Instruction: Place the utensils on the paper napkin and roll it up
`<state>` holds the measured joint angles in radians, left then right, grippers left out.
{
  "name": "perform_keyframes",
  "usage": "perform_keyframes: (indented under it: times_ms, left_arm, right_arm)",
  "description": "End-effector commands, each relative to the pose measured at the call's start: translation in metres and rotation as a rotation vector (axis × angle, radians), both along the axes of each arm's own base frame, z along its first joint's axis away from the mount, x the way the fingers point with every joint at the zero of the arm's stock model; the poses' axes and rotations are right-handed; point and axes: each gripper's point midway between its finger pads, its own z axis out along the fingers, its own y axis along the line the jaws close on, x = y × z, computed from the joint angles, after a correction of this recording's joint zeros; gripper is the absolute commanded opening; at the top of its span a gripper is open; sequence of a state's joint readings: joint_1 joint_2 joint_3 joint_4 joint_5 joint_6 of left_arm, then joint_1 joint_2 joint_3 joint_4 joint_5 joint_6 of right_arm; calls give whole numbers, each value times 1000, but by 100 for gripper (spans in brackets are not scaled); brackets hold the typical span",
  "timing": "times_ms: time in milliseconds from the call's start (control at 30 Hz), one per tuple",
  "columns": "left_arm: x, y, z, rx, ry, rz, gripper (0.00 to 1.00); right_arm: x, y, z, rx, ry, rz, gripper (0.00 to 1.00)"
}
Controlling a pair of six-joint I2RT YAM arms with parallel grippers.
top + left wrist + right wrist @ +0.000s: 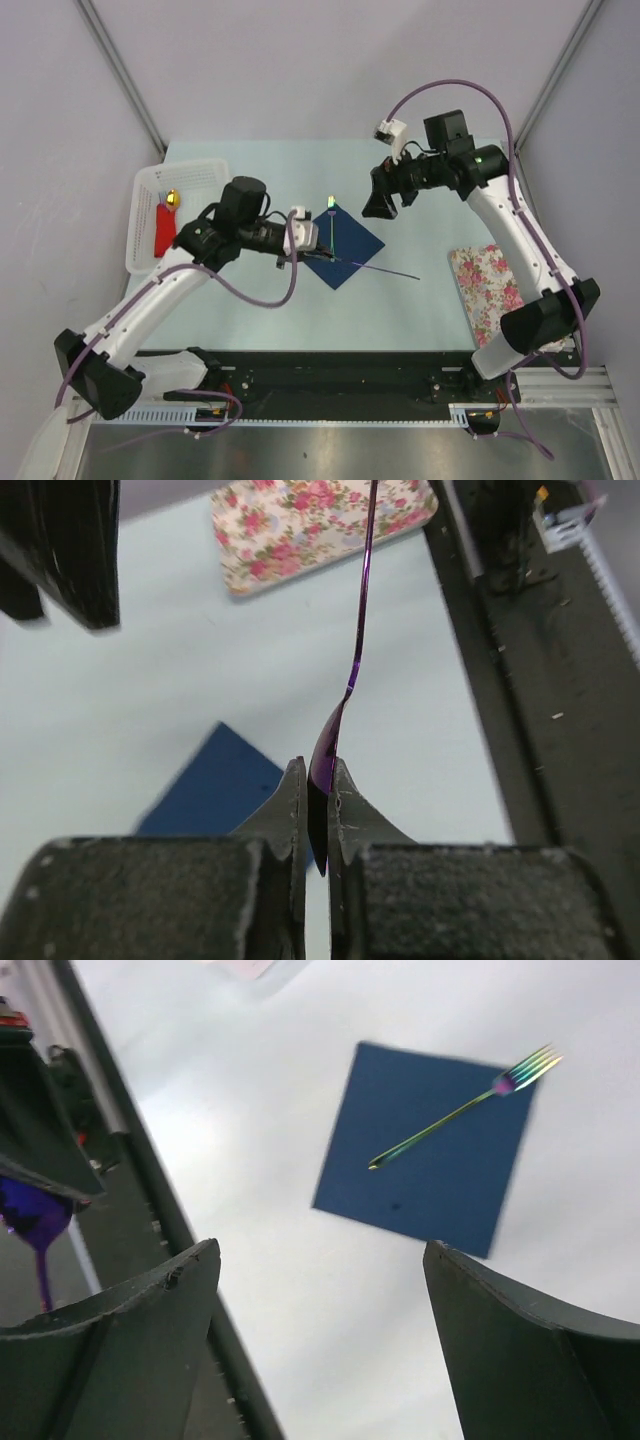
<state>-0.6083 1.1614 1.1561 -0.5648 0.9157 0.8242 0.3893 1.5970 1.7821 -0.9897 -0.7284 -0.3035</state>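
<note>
The navy paper napkin (345, 248) lies as a diamond at mid-table. One utensil, an iridescent fork (331, 222), rests on it, its tines toward the far corner (525, 1068). My left gripper (290, 258) hovers at the napkin's left corner, shut on the bowl of a purple spoon (322, 765). The spoon's thin handle (385, 270) sticks out to the right over the napkin's near edge. In the left wrist view the napkin (215, 790) shows below the jaws. My right gripper (381, 203) hangs open and holds nothing, above the table right of the napkin (430, 1155).
A white basket (142, 235) at the left holds a red flat object (162, 230) with a gold ball (173, 198). A pink floral cloth (487, 282) lies at the right near the right arm's base. The black rail (330, 385) runs along the near edge.
</note>
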Motion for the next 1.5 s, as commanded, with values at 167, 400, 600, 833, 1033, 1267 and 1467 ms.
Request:
perform_keyframes:
  times_ms: [167, 400, 600, 833, 1033, 1267, 1467]
  left_arm:
    - [16, 8, -26, 195, 938, 291, 0]
    - [-1, 8, -32, 287, 1260, 247, 1]
    - [-15, 12, -43, 290, 1419, 238, 4]
    - [-20, 15, -46, 293, 1485, 240, 2]
    - [-18, 16, -43, 277, 1497, 235, 0]
    - [-20, 15, -37, 250, 1521, 194, 0]
    - [-23, 17, -42, 258, 1517, 204, 0]
  right_arm:
    - [-30, -10, 50, -165, -503, 24, 86]
    - [-81, 21, 19, -310, -554, 239, 75]
    - [-98, 44, -12, -401, -504, 354, 60]
    - [-112, 67, -27, -397, -450, 419, 46]
    - [-124, 69, -29, -354, -422, 446, 45]
    - [-122, 69, -45, -360, -447, 454, 42]
    - [-121, 69, -50, -361, -449, 444, 32]
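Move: My left hand already pinches the spoon by its bowl, the handle running off to the right, so that the spoon's middle is about 9 cm right, 2 cm back and 3 cm below. From my empty, open right hand that middle lies roughly 14 cm back, 1 cm left and 5 cm lower. The napkin's centre is some 1 cm ahead, 7 cm left and 26 cm below my right hand, with the fork on it, 5 cm farther out and 1 cm left of that centre. I bring my right hand back to the spoon by about 12 cm, rising first, then swinging left and sinking, wrist turning some 40 degrees, until its half-closed fingers straddle the handle just beside the bowl. Meanwhile my left hand keeps its pinch and rolls the spoon nearly 90 degrees about its length, dipping forward and back and ending about 6 cm lower. ##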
